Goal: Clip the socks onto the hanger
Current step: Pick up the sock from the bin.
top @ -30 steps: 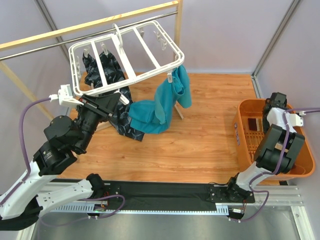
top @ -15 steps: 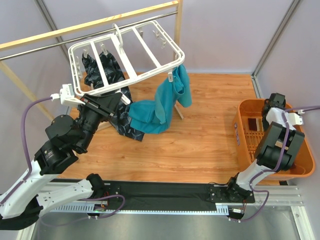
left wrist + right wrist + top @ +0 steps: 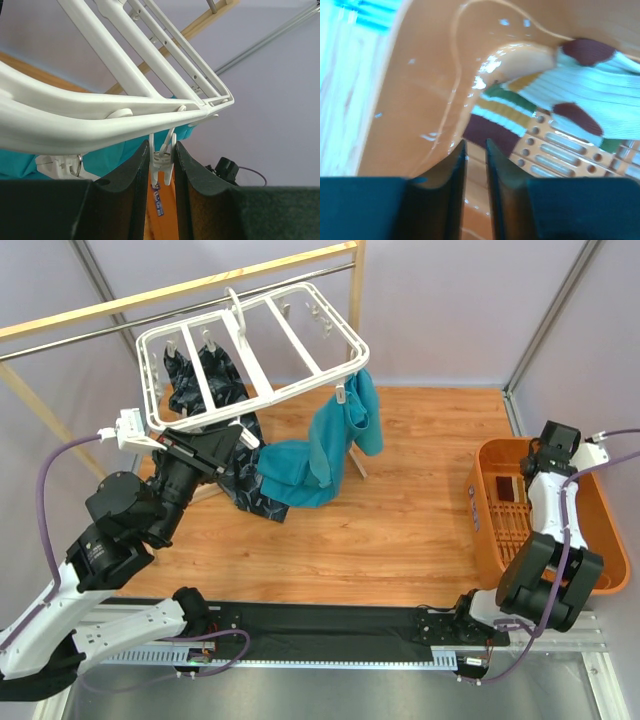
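The white hanger (image 3: 300, 380) hangs tilted from the rack rail at the back left. My left gripper (image 3: 243, 440) reaches up under its front edge. In the left wrist view the hanger (image 3: 75, 115) fills the top, and the left gripper (image 3: 161, 147) is shut on a small white dangling clip (image 3: 162, 160). The socks (image 3: 508, 488) lie in the orange basket at the right. My right gripper (image 3: 537, 462) points down into it. In the right wrist view a striped sock (image 3: 520, 107) and a cream and maroon sock (image 3: 590, 75) lie just beyond the right gripper (image 3: 475, 145). Its jaws stand a narrow gap apart, holding nothing.
The orange basket (image 3: 612, 540) sits at the table's right edge; its curved wall (image 3: 420, 75) is close on the left of my right fingers. A teal cloth (image 3: 320, 455) and a dark patterned cloth (image 3: 215, 380) hang from the hanger. The wooden rack (image 3: 200, 290) spans the back.
The right arm has straightened up over the basket, and its jaws have gone from wide apart to nearly together. The left arm and the hanger have stayed put.
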Tool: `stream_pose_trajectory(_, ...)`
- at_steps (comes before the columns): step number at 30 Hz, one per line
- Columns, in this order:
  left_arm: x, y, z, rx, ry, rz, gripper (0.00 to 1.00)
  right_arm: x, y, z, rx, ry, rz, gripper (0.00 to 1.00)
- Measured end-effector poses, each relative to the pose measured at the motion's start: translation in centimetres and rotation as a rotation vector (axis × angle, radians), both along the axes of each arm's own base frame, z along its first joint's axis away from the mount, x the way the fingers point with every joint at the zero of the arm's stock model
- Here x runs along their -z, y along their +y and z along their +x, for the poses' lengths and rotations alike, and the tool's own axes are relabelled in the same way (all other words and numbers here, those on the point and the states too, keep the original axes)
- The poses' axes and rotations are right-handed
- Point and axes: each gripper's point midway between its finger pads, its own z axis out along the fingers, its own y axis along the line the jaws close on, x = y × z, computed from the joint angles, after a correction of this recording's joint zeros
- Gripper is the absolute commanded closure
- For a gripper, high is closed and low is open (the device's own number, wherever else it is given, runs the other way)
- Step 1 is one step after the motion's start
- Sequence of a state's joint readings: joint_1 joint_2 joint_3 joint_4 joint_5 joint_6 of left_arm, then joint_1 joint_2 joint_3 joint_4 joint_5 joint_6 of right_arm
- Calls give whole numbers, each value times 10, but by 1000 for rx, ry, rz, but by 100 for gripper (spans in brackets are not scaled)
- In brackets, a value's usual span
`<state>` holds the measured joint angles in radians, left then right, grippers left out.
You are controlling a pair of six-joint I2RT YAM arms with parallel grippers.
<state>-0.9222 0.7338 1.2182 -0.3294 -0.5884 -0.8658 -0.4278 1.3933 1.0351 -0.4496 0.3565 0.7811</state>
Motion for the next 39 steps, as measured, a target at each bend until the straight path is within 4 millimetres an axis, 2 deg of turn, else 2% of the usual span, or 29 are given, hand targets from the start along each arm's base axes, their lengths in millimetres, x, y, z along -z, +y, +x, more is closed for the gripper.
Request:
stream_pose_trajectory(2, 0, 0, 0, 1, -1, -1, 100, -5, 4, 4, -73, 11, -14, 64)
stream_pose_trajectory(6, 0, -1, -1, 5, -3, 5, 100, 2, 7, 17, -195, 96, -9, 61)
stream_pose_trajectory(9, 0, -1, -1, 10, -6, 13, 100, 12, 11, 11, -251, 156, -4, 59)
stream_pose_trajectory(12, 1, -3, -3, 24, -10, 22, 100, 10, 15, 7, -301, 162, -26, 59)
stream_pose_trajectory(16, 7, -1, -6, 34, -12, 33, 100, 0, 20, 0, -386, 166, -88, 61)
stream_pose_trajectory(20, 15, 4, -11, 36, -15, 32, 100, -16, 10, 3, -519, 247, -219, 64)
stream_pose_trajectory(24, 20, 4, -14, 53, -17, 34, 100, -33, 2, 13, -755, 327, -377, 69)
stream_pose_trajectory(26, 22, 2, -14, 60, -19, 37, 100, -33, -2, 15, -861, 346, -411, 66)
stream_pose_trajectory(30, 23, 3, -15, 64, -29, 50, 100, -24, -22, 6, -967, 350, -423, 63)
stream_pose_trajectory(32, 21, 6, -17, 62, -39, 54, 100, -19, -27, 2, -1006, 346, -419, 53)
stream_pose_trajectory(35, 17, 11, -20, 59, -55, 52, 100, -3, -17, 11, -1103, 331, -403, 52)
stream_pose_trajectory(39, 11, 13, -23, 64, -71, 51, 100, 33, 3, 15, -1209, 340, -346, 50)
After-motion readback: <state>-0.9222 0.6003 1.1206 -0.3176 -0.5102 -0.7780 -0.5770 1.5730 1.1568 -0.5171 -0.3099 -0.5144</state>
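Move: The right hand is empty and hangs inside the orange bin, its fingers slanting forward, right and down. The sock's striped cuff lies roughly 9 cm below it, about 3 cm ahead and 2 cm to the right. The sock's white foot lies about 4 cm back and 9 cm to the right, as low; the bin's far wall stands some 9 cm straight ahead. From the left hand the cuff is roughly 15 cm ahead, 67 cm to the right and 42 cm lower. The right hand mostly turns over the bin, swinging its wrist about 70 degrees counter-clockwise until the fingers slope forward and down with the striped cuff in line between them; it drifts a little left and back right, rises some 3 cm, then drops about 6 cm and slightly forward towards the cuff, the nearly shut fingers opening to about half without reaching it. The left hand keeps its pinch on the hanger's clip and eases a couple of centimetres back and slightly left, dipping before it comes partly up again. ##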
